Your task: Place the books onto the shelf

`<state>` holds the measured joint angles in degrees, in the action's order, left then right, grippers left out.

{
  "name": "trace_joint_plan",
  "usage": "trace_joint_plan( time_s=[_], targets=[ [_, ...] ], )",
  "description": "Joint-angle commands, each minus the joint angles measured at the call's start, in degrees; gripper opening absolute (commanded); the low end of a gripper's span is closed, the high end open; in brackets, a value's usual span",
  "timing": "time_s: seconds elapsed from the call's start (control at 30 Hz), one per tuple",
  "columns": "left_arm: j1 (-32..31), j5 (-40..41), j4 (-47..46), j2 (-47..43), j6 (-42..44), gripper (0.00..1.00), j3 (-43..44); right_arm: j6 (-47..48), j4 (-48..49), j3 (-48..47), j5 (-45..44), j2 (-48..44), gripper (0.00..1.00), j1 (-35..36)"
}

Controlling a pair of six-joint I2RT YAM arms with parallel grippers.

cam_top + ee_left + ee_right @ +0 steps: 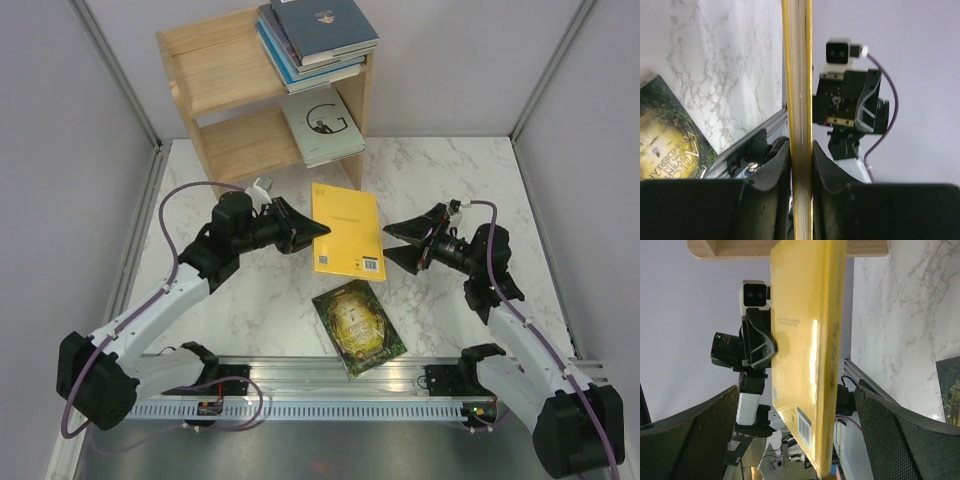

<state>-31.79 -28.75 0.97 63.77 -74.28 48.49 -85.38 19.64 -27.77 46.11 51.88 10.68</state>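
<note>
The bright yellow book (348,232) hangs tilted well above the marble table, between the two arms. My left gripper (310,232) is shut on its left edge; in the left wrist view the book's edge (797,100) is pinched between the pads (777,167). My right gripper (395,243) stands open at the book's right edge, jaws wide on either side of the yellow book (805,365) without touching it. A black book with a gold design (358,327) lies on the table near the front. The wooden shelf (225,90) carries a stack of books (318,40) on top and a pale "G" book (322,125) on its lower tier.
An aluminium rail (330,375) with both arm bases runs along the near edge. Grey enclosure walls close in the table on the left, right and back. The shelf stands at the back, left of centre, its left halves bare.
</note>
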Motion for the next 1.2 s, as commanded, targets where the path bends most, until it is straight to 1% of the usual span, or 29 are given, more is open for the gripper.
trace_joint_plan(
  time_s=[0.0, 0.1, 0.2, 0.4, 0.6, 0.77, 0.87, 0.9, 0.93, 0.97, 1.0, 1.07, 1.1, 1.17],
  targets=[
    [0.9, 8.2, 2.4, -2.5, -1.0, 0.02, 5.4, -1.9, -2.1, 3.1, -1.4, -4.2, 0.98, 0.6],
    [1.8, 9.1, 3.0, -2.5, -2.6, 0.02, 5.8, -4.9, -2.2, 5.5, -3.9, -7.3, 0.98, 1.4],
    [1.9, 9.8, 3.0, -2.7, -3.1, 0.02, 5.8, -7.5, -0.8, 5.8, -5.4, -7.9, 0.98, 2.9],
    [1.9, 9.9, 1.8, -2.5, -4.6, 0.02, 5.0, -6.9, -2.6, 2.9, -8.4, -6.4, 0.98, 6.7],
    [1.9, 9.4, 0.9, -2.1, -5.0, 0.02, 3.7, -9.2, 2.4, 2.6, -10.6, -3.2, 0.98, 9.8],
    [1.8, 9.9, 0.5, -3.1, -5.1, 0.02, 1.6, -13.2, 9.4, 2.1, -13.1, -0.2, 0.93, 12.0],
    [1.8, 9.8, 0.3, -3.1, -5.5, 0.02, 0.4, -16.2, 15.1, 2.0, -14.3, 2.0, 0.82, 13.0],
    [1.8, 9.9, 0.2, -3.3, -5.6, 0.02, 0.1, -17.3, 16.6, 1.9, -14.6, 2.5, 0.72, 13.1],
    [1.7, 9.9, 0.2, -3.4, -5.7, 0.02, -0.1, -18.1, 20.0, 1.9, -14.7, 3.0, 0.67, 13.3],
    [1.7, 10.2, 0.2, -3.6, -5.7, 0.02, -0.7, -19.0, 21.3, 1.9, -15.2, 3.9, 0.62, 13.5],
    [1.7, 10.5, 0.2, -4.0, -5.7, 0.02, -1.0, -20.7, 22.5, 1.8, -15.7, 4.3, 0.53, 13.6],
    [1.6, 10.7, 0.3, -4.3, -5.7, 0.02, -1.7, -21.8, 25.4, 1.3, -16.2, 5.2, 0.46, 13.8],
    [1.6, 10.6, 0.3, -4.4, -5.6, 0.02, -1.9, -22.2, 25.9, 0.5, -16.2, 5.4, 0.39, 13.8],
    [1.3, 11.3, 0.3, -4.7, -5.6, 0.02, -2.6, -22.1, 26.0, -0.6, -16.3, 6.0, 0.35, 14.0]
  ],
)
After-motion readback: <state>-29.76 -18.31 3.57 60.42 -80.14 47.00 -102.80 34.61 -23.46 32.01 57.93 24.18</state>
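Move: The yellow book, already pinched along its page side by the left hand, has its middle about 6 cm to that hand's right and level with it. From the open right hand the same middle lies some 9 cm left and 2 cm ahead, at much the same height, with the spine facing that hand. The green picture book lies on the table about 8 cm back, 6 cm left and 25 cm below; the G book on the lower shelf is roughly 34 cm ahead, 13 cm left and 10 cm below. The yellow book is carried about 3 cm forward and 3 cm left by the left hand, which keeps its grip, turns some 10 degrees counter-clockwise, then nearly stands, with a small late dip and rise. The right hand first draws back and slightly down, then comes left about 4 cm and forward again, its wide-open fingers closing onto the spine near its base-side end. ##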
